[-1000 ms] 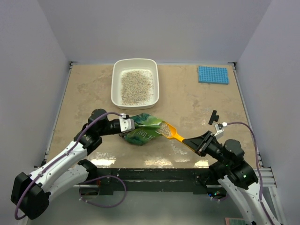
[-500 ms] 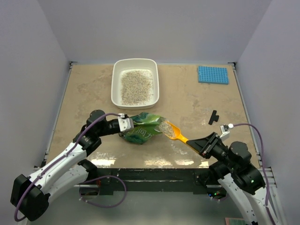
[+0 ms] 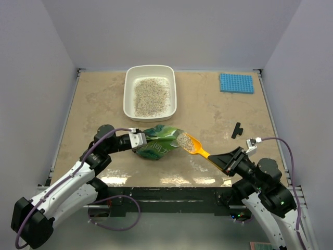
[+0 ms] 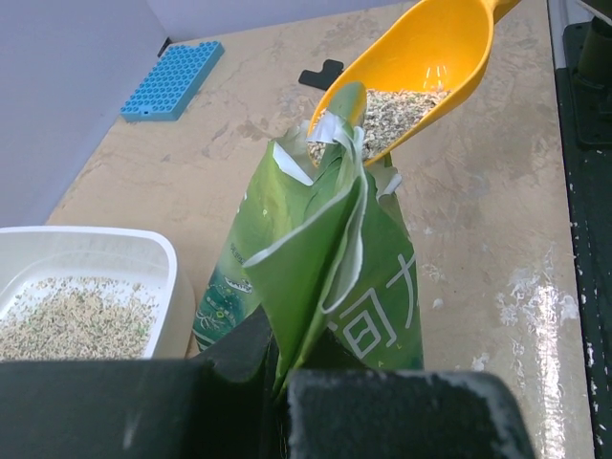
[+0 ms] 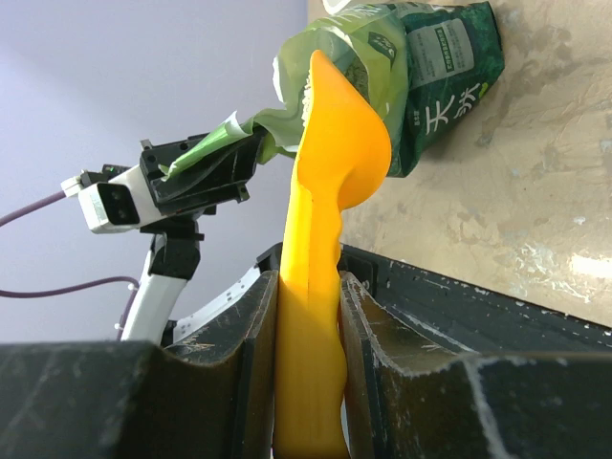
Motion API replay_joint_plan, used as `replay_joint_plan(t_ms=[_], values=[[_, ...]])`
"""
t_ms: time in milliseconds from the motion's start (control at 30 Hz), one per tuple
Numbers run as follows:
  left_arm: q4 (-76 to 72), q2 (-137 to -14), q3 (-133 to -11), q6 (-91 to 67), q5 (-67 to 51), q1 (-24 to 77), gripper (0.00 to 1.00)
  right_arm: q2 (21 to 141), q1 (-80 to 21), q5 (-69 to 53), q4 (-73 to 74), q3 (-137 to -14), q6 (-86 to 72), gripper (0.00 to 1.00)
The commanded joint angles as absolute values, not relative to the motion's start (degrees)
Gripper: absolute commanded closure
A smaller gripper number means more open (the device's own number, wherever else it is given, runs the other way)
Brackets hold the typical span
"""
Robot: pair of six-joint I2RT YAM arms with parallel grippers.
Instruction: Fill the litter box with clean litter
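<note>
The white litter box (image 3: 126,94) sits at the back centre of the table with clean litter (image 3: 151,96) spread inside. My left gripper (image 3: 140,139) is shut on the folded edge of the green litter bag (image 3: 158,143), whose mouth faces right. My right gripper (image 3: 221,159) is shut on the handle of the orange scoop (image 3: 196,149). The scoop's bowl is just outside the bag's mouth and carries clean litter (image 4: 402,105). In the left wrist view the bag (image 4: 325,249) rises from my gripper (image 4: 277,359) toward the scoop (image 4: 430,48). In the right wrist view the scoop (image 5: 330,172) stands between my fingers (image 5: 253,325).
A blue studded mat (image 3: 237,83) lies at the back right corner. A small black clip (image 3: 237,130) rests on the table right of the scoop. A few pale scuffs mark the table near the front edge. The litter box's rim (image 4: 163,263) is just behind the bag.
My right arm has drawn back to the right, pulling the loaded scoop slightly out of the bag's mouth. My left arm has shifted a little, still holding the bag.
</note>
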State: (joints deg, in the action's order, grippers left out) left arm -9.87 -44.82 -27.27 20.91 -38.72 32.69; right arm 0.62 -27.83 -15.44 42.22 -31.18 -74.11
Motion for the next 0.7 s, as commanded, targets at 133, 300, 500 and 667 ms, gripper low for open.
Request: replay_joint_plan(t_ms=[133, 300, 500, 667], values=[[-15.0, -42.5, -26.6, 20.7, -36.8, 32.7, 1.00, -0.2, -27.9, -14.0, 35.6, -35.3, -77.0, 1.00], [-14.5, -42.5, -26.8, 21.4, -33.3, 32.7, 1.00, 3.4, -27.9, -13.9, 34.0, -37.8, -76.3, 1.00], [-13.9, -41.7, -27.0, 22.4, -29.4, 32.6, 1.00, 8.2, -27.9, -11.3, 31.3, -41.5, -75.4, 1.00], [-13.6, -39.6, -26.4, 22.7, -30.2, 32.6, 1.00, 12.8, -27.9, -8.7, 27.6, -42.6, -74.6, 1.00]])
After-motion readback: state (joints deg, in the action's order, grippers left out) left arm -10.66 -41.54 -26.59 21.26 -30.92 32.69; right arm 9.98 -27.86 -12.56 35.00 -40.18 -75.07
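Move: The litter box, where the scoopful is to go, has its middle some 40 cm ahead of the right hand, about 29 cm to its left and 17 cm lower. The loaded scoop bowl sits about 9 cm ahead of that hand, 13 cm left and level with it; the litter bag lies 11 cm ahead, 25 cm left and 12 cm lower. The black clip is about 23 cm ahead, 14 cm right, 20 cm down. From the left hand the litter box is roughly 31 cm straight ahead and 17 cm lower. Straight up goes the right hand, about 7 cm after a slow start, still gripping the scoop's handle and tilting the bowl end up slightly, to carry the scoopful clear of the bag's mouth; only at the end does it ease forward. The left hand keeps its pinch on the bag's rim, drifting forward, left and up by 1 to 2 cm each while turning slightly counter-clockwise. ##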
